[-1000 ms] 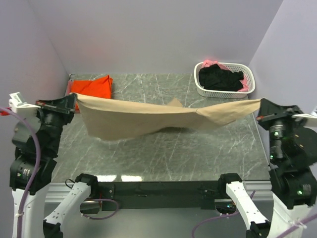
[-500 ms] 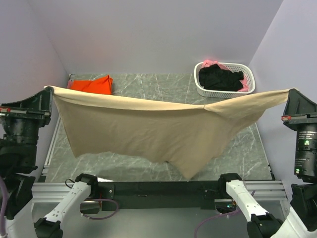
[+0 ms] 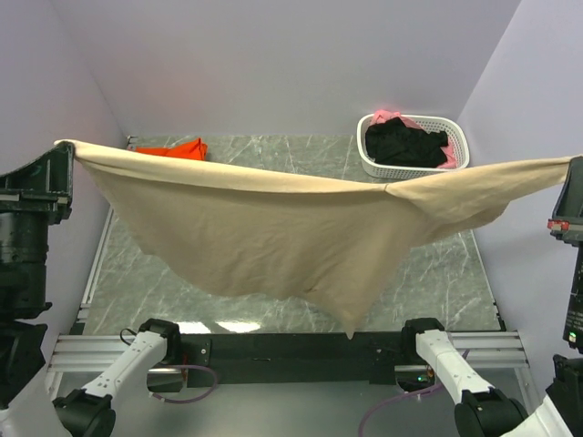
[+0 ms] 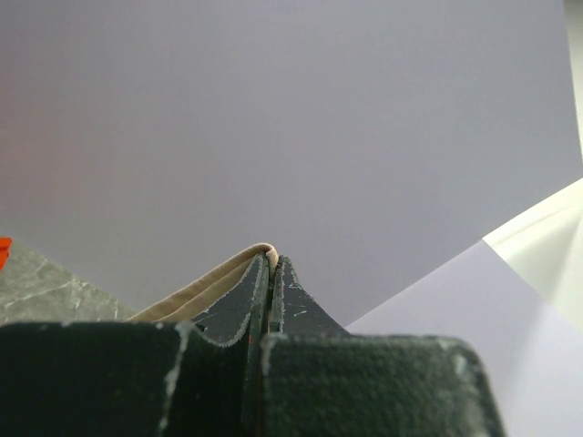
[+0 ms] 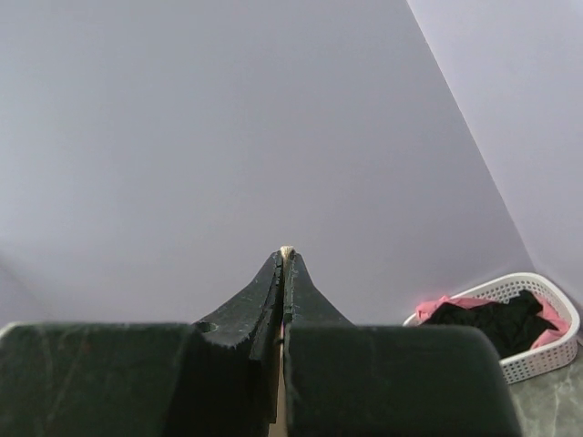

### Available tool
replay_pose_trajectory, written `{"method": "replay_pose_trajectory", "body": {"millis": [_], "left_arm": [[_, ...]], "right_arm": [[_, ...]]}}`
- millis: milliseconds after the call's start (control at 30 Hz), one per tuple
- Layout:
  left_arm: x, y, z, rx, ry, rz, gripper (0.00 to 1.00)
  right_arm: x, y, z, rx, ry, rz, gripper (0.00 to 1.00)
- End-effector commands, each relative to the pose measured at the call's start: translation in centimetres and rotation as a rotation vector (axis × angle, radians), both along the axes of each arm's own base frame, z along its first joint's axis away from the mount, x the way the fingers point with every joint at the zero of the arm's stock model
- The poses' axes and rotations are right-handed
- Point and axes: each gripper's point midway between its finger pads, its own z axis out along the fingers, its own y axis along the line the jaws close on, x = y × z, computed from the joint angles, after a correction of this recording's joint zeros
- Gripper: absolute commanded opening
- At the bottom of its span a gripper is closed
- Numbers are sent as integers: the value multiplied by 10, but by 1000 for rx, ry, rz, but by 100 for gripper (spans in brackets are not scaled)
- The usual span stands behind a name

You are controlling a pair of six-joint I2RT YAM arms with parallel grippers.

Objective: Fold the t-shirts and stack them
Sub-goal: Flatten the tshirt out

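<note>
A tan t-shirt (image 3: 273, 228) hangs spread wide in the air above the table, its lower edge drooping to a point near the front rail. My left gripper (image 3: 66, 147) is shut on its left corner, and a tan hem (image 4: 205, 284) pokes out beside the pinched fingers (image 4: 239, 305). My right gripper (image 3: 574, 164) is shut on the right corner; a sliver of tan cloth (image 5: 286, 250) shows at the tips. An orange t-shirt (image 3: 173, 150) lies at the back left, half hidden behind the tan one. Black t-shirts (image 3: 405, 144) and a pink t-shirt (image 3: 390, 116) fill the basket.
A white slotted basket (image 3: 414, 168) stands at the back right of the marble table (image 3: 301, 150). Lilac walls close in on the back and both sides. The black frame rail (image 3: 291, 346) runs along the near edge between the arm bases.
Both grippers have risen and pulled apart, lifting the tan t-shirt off the table and stretching it wide. Its hanging body has swung toward the front edge.
</note>
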Motion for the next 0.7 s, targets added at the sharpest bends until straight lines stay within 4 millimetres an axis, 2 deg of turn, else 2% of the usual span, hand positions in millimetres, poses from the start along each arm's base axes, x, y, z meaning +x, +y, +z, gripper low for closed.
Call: {"method": "replay_pose_trajectory", "body": {"millis": [0,133,167,300,400,433,467,500,533,567,600,633,667], "left_arm": [[19,5,4,8,-8,53,1],[56,5,-15,7,62,95,1],[73,2,-24,18,98,102,1],[112,2,-39,36,161,147,1],[140,-1,-47,59,202,171,1],[146,-1,-45,64,201,176,1],[161,-3,-48,73,218,185,1],[168,-4,-45,95,215,188,1],[176,-5,-42,99,211,194,1],[193,-8,-38,103,210,197,1],[201,-11,-32,137,204,196,1],[211,-13,-28,150,200,196,1],[227,-17,-15,158,184,194,1]], "right_arm": [[22,-5,4,-37,-4,-52,0],[68,1,-4,-79,32,-41,0],[82,2,-12,-90,56,-43,0],[117,8,-19,-127,79,-29,0],[153,13,-29,-155,117,-11,0],[160,14,-30,-155,123,-10,0],[166,14,-27,-164,121,-11,0],[183,16,-31,-170,143,-6,0],[191,17,-26,-171,124,-4,0],[197,20,-18,-163,107,6,0],[221,22,-23,-166,135,17,0],[230,28,-15,-175,109,42,0],[229,31,4,-175,62,51,0]]}}
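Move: Both hands are shut on the tan t-shirt, held high by the two ends of its top edge. The open middle of the table, where it can be laid, is about 25 cm ahead of the left hand, 32 cm to its right and 60 cm below; from the right hand it is some 29 cm ahead, 35 cm left and 63 cm down. The folded orange shirt lies about 36 cm ahead of the left hand and 8 cm left; the basket, about 49 cm ahead of the right hand and 5 cm right. Both arms swing forward together, fast and nearly side by side, about 22 cm out over the table, sinking some 6 to 8 cm on the way so that the t-shirt is swept out from the bases towards the orange shirt and the basket. The fingers keep their pinch on the two ends of the top edge, while the wrists tip downward, the left by about 20 degrees and the right by nearer 15. ##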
